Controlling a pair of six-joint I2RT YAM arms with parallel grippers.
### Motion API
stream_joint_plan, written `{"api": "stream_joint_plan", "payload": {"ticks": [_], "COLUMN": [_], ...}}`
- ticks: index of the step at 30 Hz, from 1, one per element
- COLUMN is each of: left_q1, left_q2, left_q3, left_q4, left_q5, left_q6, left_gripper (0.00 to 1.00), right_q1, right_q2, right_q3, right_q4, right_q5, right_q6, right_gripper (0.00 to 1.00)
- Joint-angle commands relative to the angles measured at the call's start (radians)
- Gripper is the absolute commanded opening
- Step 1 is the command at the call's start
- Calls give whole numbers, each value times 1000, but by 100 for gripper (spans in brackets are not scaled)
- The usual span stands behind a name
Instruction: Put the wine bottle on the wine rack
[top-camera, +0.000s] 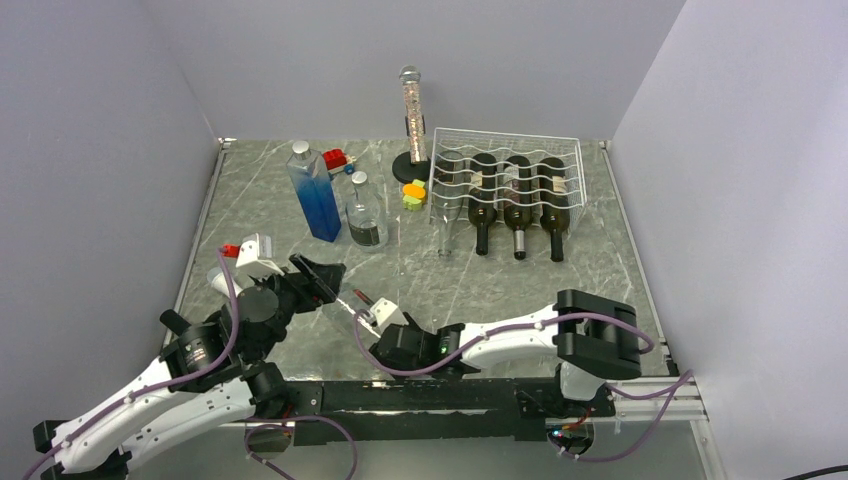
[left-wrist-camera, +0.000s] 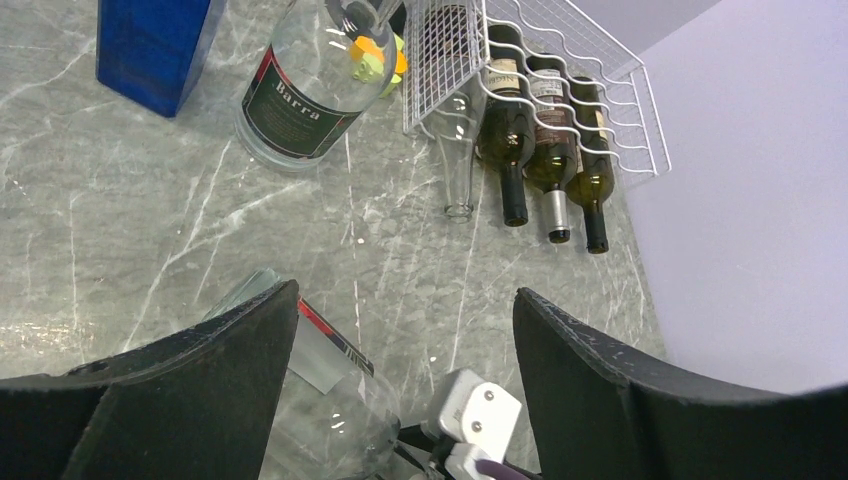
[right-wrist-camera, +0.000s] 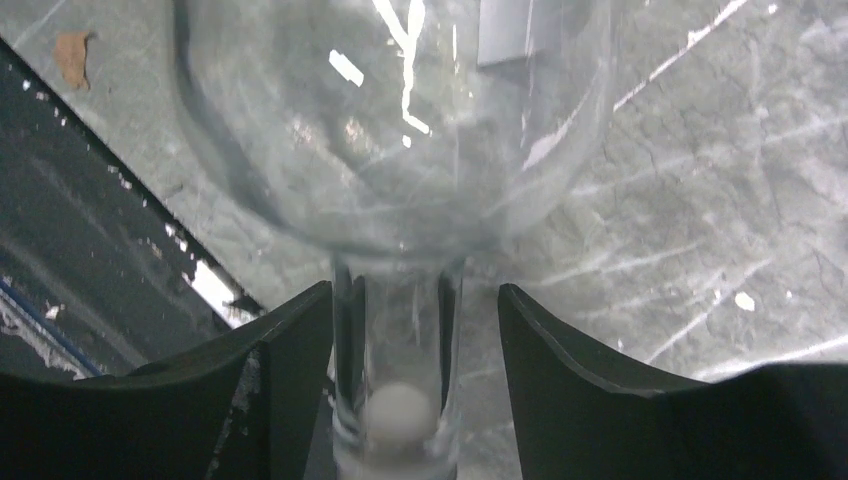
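Observation:
A clear empty wine bottle (top-camera: 345, 300) lies on its side at the front of the marble table, between my two grippers. In the left wrist view its body (left-wrist-camera: 330, 400) lies beyond and below the left finger, and the other finger stands well apart. My left gripper (left-wrist-camera: 405, 290) is open and empty. My right gripper (right-wrist-camera: 415, 290) straddles the bottle's neck (right-wrist-camera: 400, 380), open, with a gap on the right side. In the top view the left gripper (top-camera: 318, 278) and the right gripper (top-camera: 375, 312) sit close together. The white wire wine rack (top-camera: 505, 165) stands at the back right. It holds three dark bottles and one clear one.
A blue square bottle (top-camera: 315, 195) and a round clear labelled bottle (top-camera: 366, 212) stand at mid-left. A tall glitter tube on a black base (top-camera: 411, 115), red toy blocks (top-camera: 335, 158) and a yellow-green toy (top-camera: 414, 192) sit behind them. A white and red object (top-camera: 255, 250) lies near the left arm.

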Motion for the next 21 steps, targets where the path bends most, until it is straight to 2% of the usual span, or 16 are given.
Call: {"api": "stream_joint_plan", "payload": {"ticks": [1,7,16,19,21], "left_q1": [4,4,4,4,4], "left_q2": [-15,-22,-26,-30,-34], "left_q3": [22,13,11,16,17], "left_q4": [-8,-20,-31,-40,-48], "left_q5": [-10,0,-3,-7,-10], "left_q6": [6,-12,-17,-17,-16], "left_gripper": [82,82,82,82,82], "right_q1": [-29,-56,-59,-58,-59], "right_q2": [50,89,170,186,195], "right_q3": [61,95,162,165,172], "right_q4": [66,51,-9,-18,-30], "right_q5": [-32,-39,6,28,45], "right_q6": [-42,-49,-39,-26,-19], "right_gripper": [63,58,46,32,14]}}
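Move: The clear bottle lies on its side, its neck end already between the right hand's open fingers; its middle is roughly 7 cm ahead and 8 cm to the left, about 2 cm higher. From the right hand, the standing labelled bottle is about 22 cm ahead and 3 cm left, the blue bottle some 23 cm ahead and 13 cm left. For the left hand, the clear bottle is almost straight below, about 26 cm down and 1 cm ahead. Slide the right gripper left and forward, about 4 cm in all and nearly level, along the clear bottle's neck towards its shoulder. Keep the fingers slanted down as they are, and close them steadily from about two-thirds open until they pinch the neck just below the shoulder. ##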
